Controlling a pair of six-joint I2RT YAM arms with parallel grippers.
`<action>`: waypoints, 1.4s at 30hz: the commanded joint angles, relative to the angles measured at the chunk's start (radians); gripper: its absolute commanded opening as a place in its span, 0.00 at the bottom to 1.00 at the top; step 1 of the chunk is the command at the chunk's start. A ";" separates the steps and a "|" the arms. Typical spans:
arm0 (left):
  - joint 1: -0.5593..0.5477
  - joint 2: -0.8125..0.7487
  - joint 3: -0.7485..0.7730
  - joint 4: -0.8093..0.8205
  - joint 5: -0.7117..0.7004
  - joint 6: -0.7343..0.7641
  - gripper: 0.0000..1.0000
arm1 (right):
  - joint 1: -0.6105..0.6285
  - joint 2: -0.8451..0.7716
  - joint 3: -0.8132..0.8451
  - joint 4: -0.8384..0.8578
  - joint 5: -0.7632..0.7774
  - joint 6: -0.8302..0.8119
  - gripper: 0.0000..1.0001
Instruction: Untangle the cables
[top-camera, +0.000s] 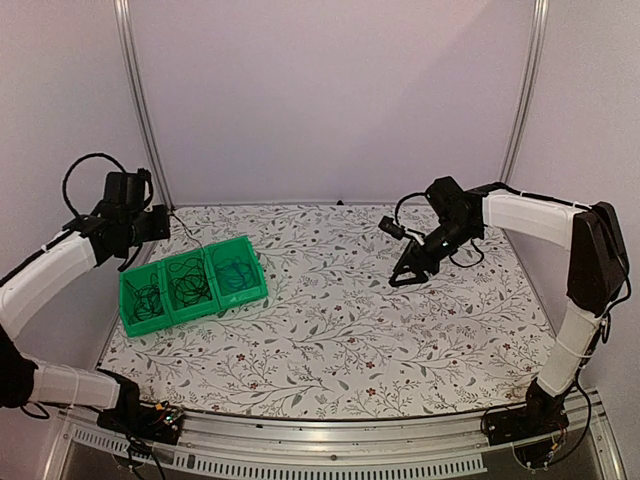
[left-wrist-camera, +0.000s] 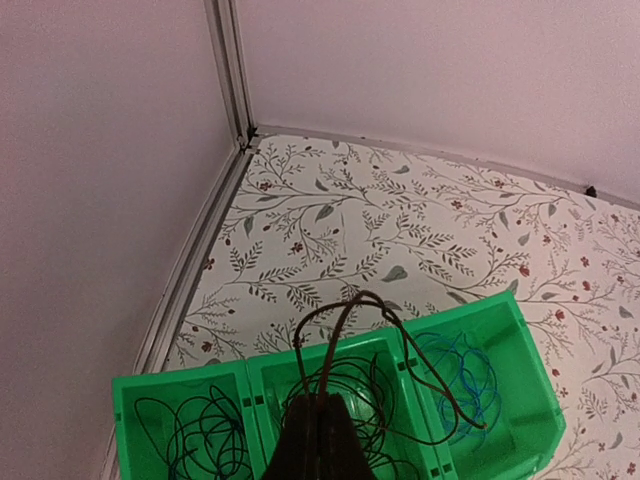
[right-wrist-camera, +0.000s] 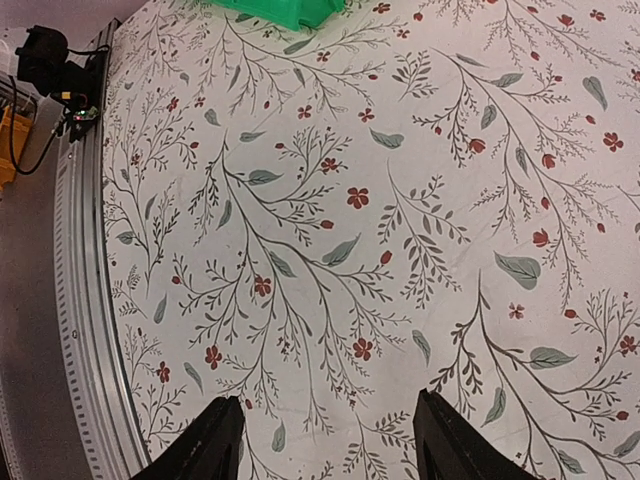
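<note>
A green three-compartment bin (top-camera: 196, 311) sits at the table's left. In the left wrist view the bin (left-wrist-camera: 537, 392) holds a black cable bundle (left-wrist-camera: 190, 435) in its left compartment, another black bundle (left-wrist-camera: 385, 385) in the middle, and a blue cable (left-wrist-camera: 468, 372) on the right. My left gripper (left-wrist-camera: 320, 425) is shut on a thin black cable (left-wrist-camera: 345, 315), held above the middle compartment; it loops upward and its loose end hangs over the blue compartment. It also shows in the top view (top-camera: 190, 236) to the right of my left gripper (top-camera: 158, 226). My right gripper (top-camera: 408, 270) is open and empty above the table's right centre.
The right wrist view shows my open right gripper (right-wrist-camera: 330, 450) over the bare floral tablecloth (right-wrist-camera: 400, 250), with a corner of the bin (right-wrist-camera: 285, 10) at the top and the table's metal front rail (right-wrist-camera: 85, 300) at the left. Walls and frame posts (top-camera: 140, 100) enclose the back.
</note>
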 joint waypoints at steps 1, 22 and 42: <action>0.011 0.074 -0.036 -0.050 0.005 -0.103 0.00 | 0.002 -0.028 -0.007 0.008 0.013 -0.003 0.63; 0.010 0.327 -0.055 -0.097 0.118 -0.162 0.00 | 0.002 -0.057 -0.017 0.012 0.049 -0.012 0.63; -0.044 0.160 0.328 -0.292 0.143 -0.062 0.65 | -0.130 -0.216 0.103 0.304 0.310 0.262 0.68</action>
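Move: The left hand holds the black cable about 22 cm above the green tray. The tray's middle compartment, where the cable goes, lies some 4 cm ahead and 1 cm to the right. The right compartment with the blue cable is about 7 cm ahead and 11 cm right of this hand, and the left compartment about level with it and 9 cm left. From the empty right hand, the middle compartment is roughly 47 cm left, 8 cm ahead and 11 cm below. Straight down, the left hand lowers the held black cable about 15 cm towards the middle compartment, tipping its fingers down by nearly 30 degrees. At the bottom the fingers open wide and let go, and the empty hand climbs back some 11 cm. Late on, the open right hand rises, going forward and somewhat right, its fingers tilting up and turning clockwise. ##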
